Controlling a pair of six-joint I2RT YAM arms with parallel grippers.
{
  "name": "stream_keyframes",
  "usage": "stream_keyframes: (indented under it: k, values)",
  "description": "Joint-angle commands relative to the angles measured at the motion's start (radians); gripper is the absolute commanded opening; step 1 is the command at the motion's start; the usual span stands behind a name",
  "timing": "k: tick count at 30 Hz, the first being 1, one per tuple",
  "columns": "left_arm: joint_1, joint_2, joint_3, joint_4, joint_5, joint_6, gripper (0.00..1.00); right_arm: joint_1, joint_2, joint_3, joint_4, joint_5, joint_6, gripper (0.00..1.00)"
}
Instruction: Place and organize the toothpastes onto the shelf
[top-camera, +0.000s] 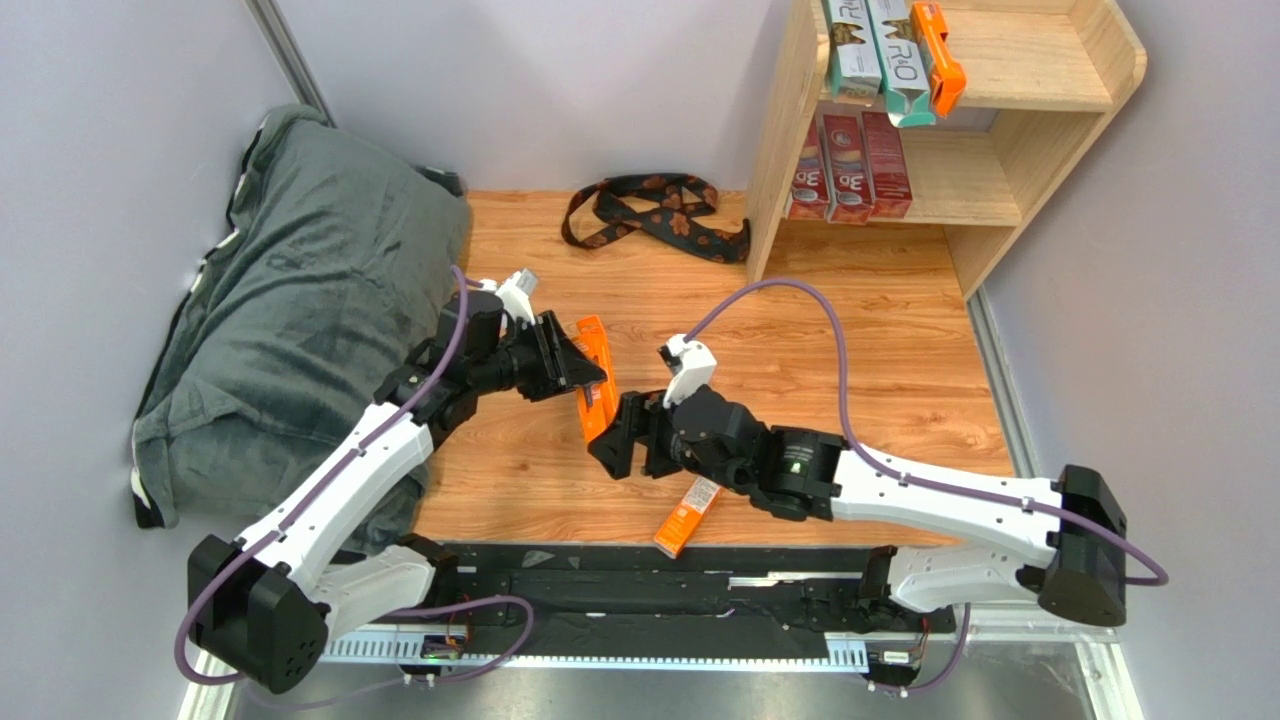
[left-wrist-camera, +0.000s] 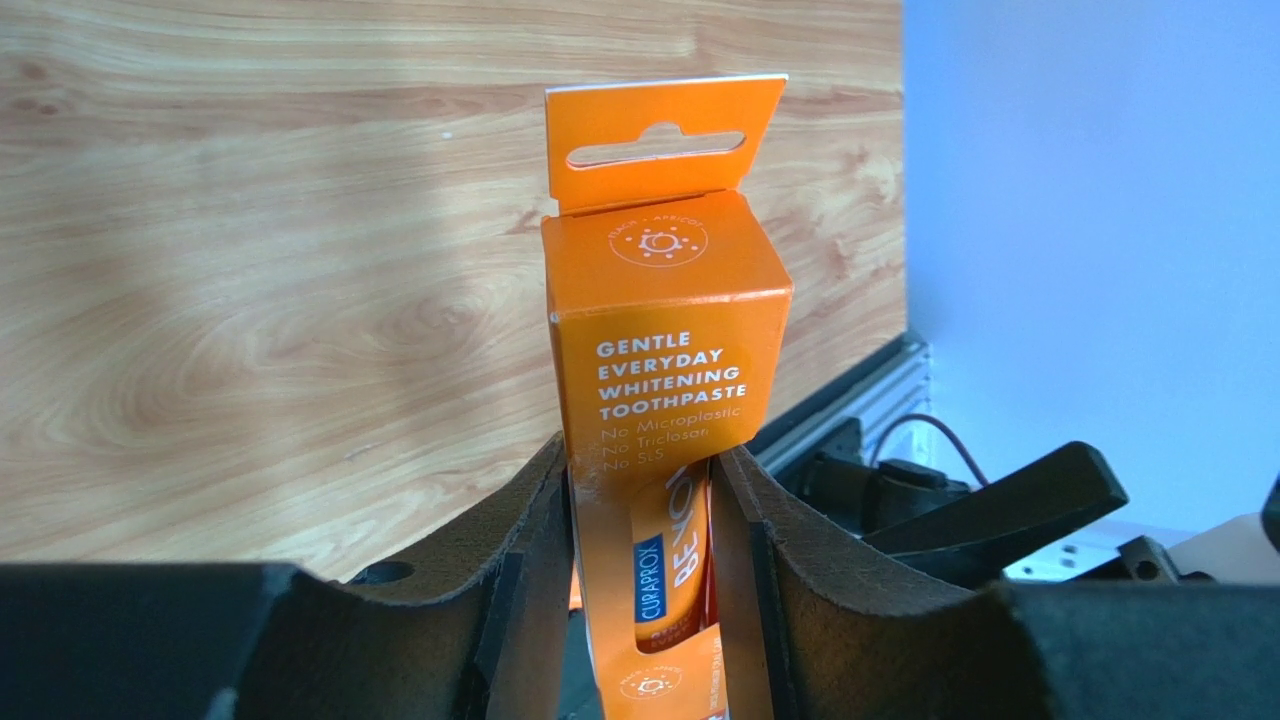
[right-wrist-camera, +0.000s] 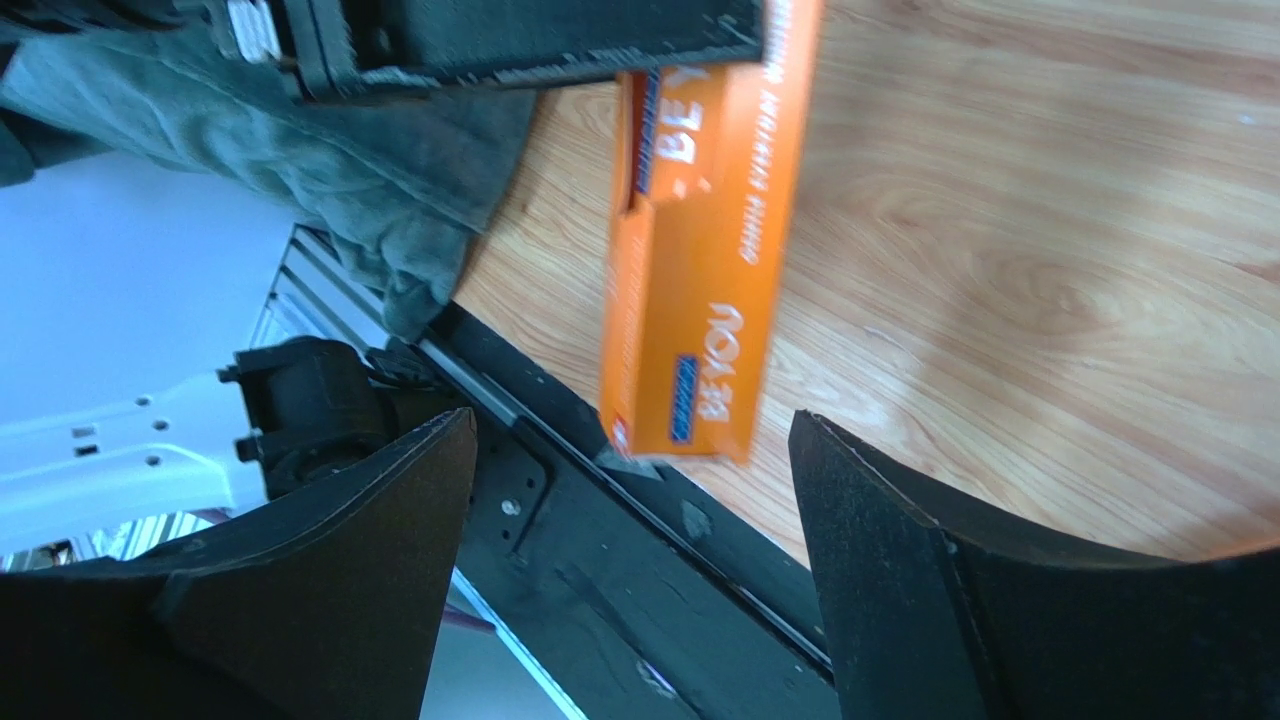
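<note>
My left gripper (top-camera: 576, 369) (left-wrist-camera: 643, 518) is shut on an orange toothpaste box (top-camera: 598, 378) (left-wrist-camera: 669, 300), held above the table with its hang-tab end pointing away from the fingers. My right gripper (top-camera: 616, 446) (right-wrist-camera: 631, 435) stands open just off that box's (right-wrist-camera: 694, 270) other end, with nothing between its fingers. A second orange box (top-camera: 684, 519) lies flat on the table under the right arm. The wooden shelf (top-camera: 1037, 143) stands at the back right. Its top tier holds a silver-white box (top-camera: 852, 45), a teal box (top-camera: 902, 68) and an orange box (top-camera: 941, 60). Three dark red boxes (top-camera: 849, 168) stand on the lower tier.
A black-and-brown patterned strap (top-camera: 649, 210) lies on the table left of the shelf. A dark grey cushion (top-camera: 286, 285) fills the left side, next to the left arm. A black mounting rail (top-camera: 646, 578) runs along the near edge. Grey walls close in on both sides.
</note>
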Motion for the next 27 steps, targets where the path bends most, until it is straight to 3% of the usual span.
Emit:
stream_keyframes:
  k: [1, 4, 10, 18, 22, 27]
  values:
    - [0.02, -0.017, 0.013, 0.076, 0.111, -0.052, 0.43, 0.009, 0.057, 0.093, 0.08, 0.044, -0.011, 0.8]
    - [0.021, -0.026, 0.011, 0.077, 0.115, -0.055, 0.43, 0.009, 0.074, 0.096, 0.081, 0.05, 0.003, 0.77]
    - [0.026, -0.04, -0.002, 0.089, 0.124, -0.075, 0.43, 0.01, 0.073, 0.09, 0.064, 0.062, 0.015, 0.62]
    - [0.029, -0.054, -0.007, 0.115, 0.121, -0.101, 0.43, 0.009, 0.096, 0.099, 0.03, 0.027, 0.033, 0.52]
    - [0.03, -0.059, -0.006, 0.115, 0.116, -0.102, 0.43, 0.009, 0.093, 0.09, 0.029, 0.027, 0.047, 0.4]
    - [0.033, -0.068, -0.003, 0.095, 0.105, -0.089, 0.49, 0.009, 0.085, 0.104, -0.009, 0.055, 0.046, 0.36]
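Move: The left gripper holds the orange toothpaste, whose middle sits within a centimetre or so of its fingertips. From the open right gripper that toothpaste's middle is about 5 cm ahead, 2 cm left and slightly above, with its near, lower end just before the right fingers. The last orange toothpaste lies on the table some 19 cm below the right gripper, about 7 cm back and 12 cm right. Ease the open right gripper the last 2 cm left and slightly forward so its fingers straddle the near, lower end of the orange toothpaste, then hold it there and close to about half the starting gap, pinching that end. Meanwhile keep the left grip shut on the toothpaste and raise it slowly by about 2 cm, rolling the hand's left side down slightly. ##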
